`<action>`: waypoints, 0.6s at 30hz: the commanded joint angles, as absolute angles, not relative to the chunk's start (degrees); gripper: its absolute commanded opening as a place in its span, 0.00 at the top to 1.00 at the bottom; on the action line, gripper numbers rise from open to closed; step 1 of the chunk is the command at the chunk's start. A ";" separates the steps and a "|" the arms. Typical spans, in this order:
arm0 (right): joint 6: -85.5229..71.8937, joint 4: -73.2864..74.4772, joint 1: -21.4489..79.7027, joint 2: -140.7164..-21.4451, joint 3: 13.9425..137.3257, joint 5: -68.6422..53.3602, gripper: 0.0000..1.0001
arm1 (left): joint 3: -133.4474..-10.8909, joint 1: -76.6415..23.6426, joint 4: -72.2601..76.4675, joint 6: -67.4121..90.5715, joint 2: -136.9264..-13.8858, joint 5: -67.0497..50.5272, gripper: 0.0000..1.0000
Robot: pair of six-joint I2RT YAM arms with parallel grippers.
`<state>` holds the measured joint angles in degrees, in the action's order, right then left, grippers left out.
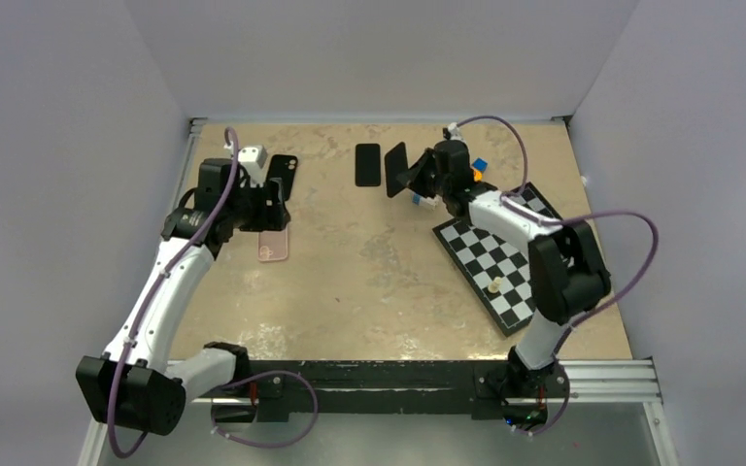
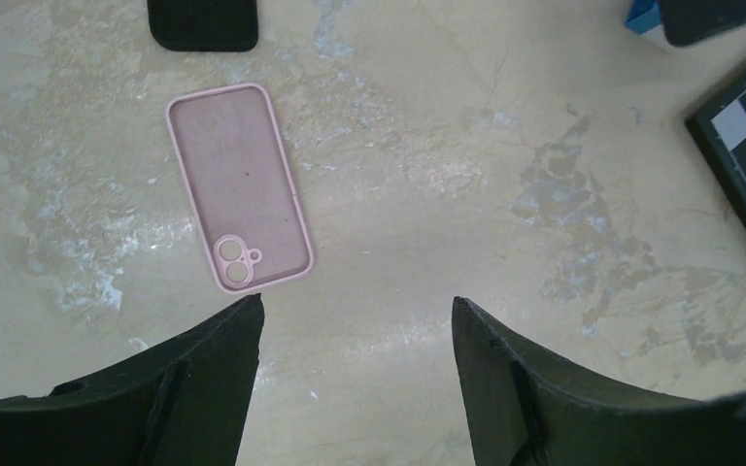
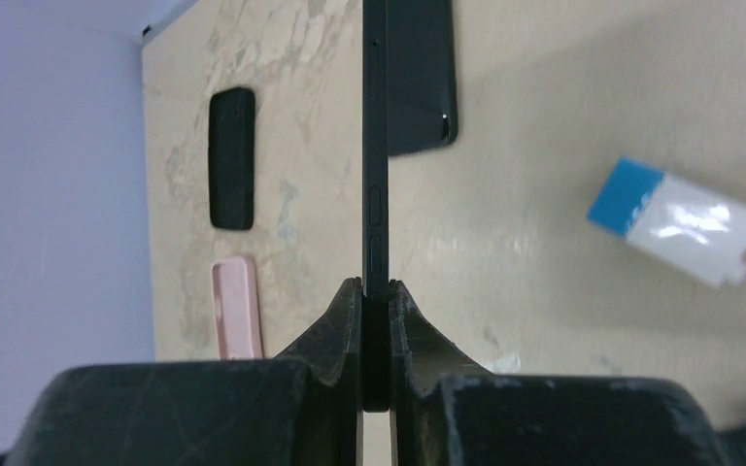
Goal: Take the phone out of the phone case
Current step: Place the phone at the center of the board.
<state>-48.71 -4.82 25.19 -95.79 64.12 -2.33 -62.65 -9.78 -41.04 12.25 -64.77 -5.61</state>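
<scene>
The pink phone case (image 2: 240,186) lies flat on the table with its hollow side and camera holes facing up and nothing inside it; it also shows as phone case (image 1: 273,245) and phone case (image 3: 237,307). My left gripper (image 2: 356,301) hangs open just short of the case's camera end, touching nothing. From above, the left gripper (image 1: 274,206) sits over the table's left side. My right gripper (image 3: 376,283) is shut on the bottom end of the black phone (image 3: 376,146), held edge-on above the table. In the top view the phone (image 1: 397,170) is held tilted in the right gripper (image 1: 418,175).
A black flat slab (image 1: 367,165) lies at the back centre. A black case (image 1: 283,177) lies beside the left wrist. A checkerboard (image 1: 500,267) covers the right side, with a small pale piece (image 1: 494,284) on it. A blue-and-white block (image 3: 680,221) lies near the right gripper.
</scene>
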 commanded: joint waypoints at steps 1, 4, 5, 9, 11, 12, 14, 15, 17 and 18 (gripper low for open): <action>-48.22 -10.03 23.09 -105.44 76.69 -2.83 1.00 | -61.07 -9.84 -34.98 14.18 -61.72 -10.78 0.25; -50.09 -7.55 21.58 -113.24 84.12 -4.99 1.00 | -61.08 -9.85 -34.53 14.58 -60.42 -12.13 0.25; -50.54 -7.11 21.26 -115.04 85.99 -5.37 1.00 | -61.02 -9.84 -34.46 14.59 -59.98 -12.39 0.25; -50.97 -5.10 20.46 -121.55 93.83 -5.62 1.00 | -60.52 -9.83 -33.57 14.70 -58.36 -12.97 0.25; -51.90 -3.99 19.75 -125.34 96.97 -7.28 1.00 | -60.32 -9.79 -33.20 14.76 -57.90 -13.67 0.25; -52.47 -3.82 19.49 -126.56 97.98 -7.83 1.00 | -60.27 -9.82 -33.02 14.84 -57.84 -13.97 0.25; -53.12 -3.41 18.92 -128.85 99.85 -9.01 1.00 | -60.27 -9.77 -32.93 14.98 -57.84 -14.59 0.25; -53.29 -2.81 18.71 -130.02 101.14 -10.06 1.00 | -60.29 -9.78 -32.88 15.07 -57.84 -14.81 0.25; -53.66 -1.49 18.58 -131.59 102.30 -11.34 0.97 | -60.23 -9.78 -32.87 15.08 -57.83 -15.01 0.25; -54.15 -2.14 18.53 -131.54 101.36 -11.41 0.95 | -60.21 -9.76 -32.82 15.07 -57.76 -15.09 0.25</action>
<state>-52.07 -1.93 19.03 -131.96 98.72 -8.23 -60.47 -9.80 -35.20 14.31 -58.48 -13.32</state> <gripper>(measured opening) 0.070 0.746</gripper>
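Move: The right hand already holds the phone taken from the case, pinched by its edge. The bare spot it is taken to is about 16 cm ahead, 3 cm left and 12 cm below. The lying black phone is beside that spot, 16 cm ahead and 9 cm left of the hand; the blue-and-white block is 4 cm ahead and 6 cm right, the orange piece 12 cm ahead and 18 cm right. From the left hand the spot is some 27 cm ahead, 28 cm right and 16 cm below. Keeping its pinch on the phone, the right hand carries it about 14 cm forward and 8 cm down towards the bare spot just right of the lying black phone, going level and fast at first, then sinking more steeply as it slows and tipping its fingertips down by some five degrees. Meanwhile the empty left hand, fingers staying open, rises some 4 cm and eases a little to the right, away from the pink case on the table. ##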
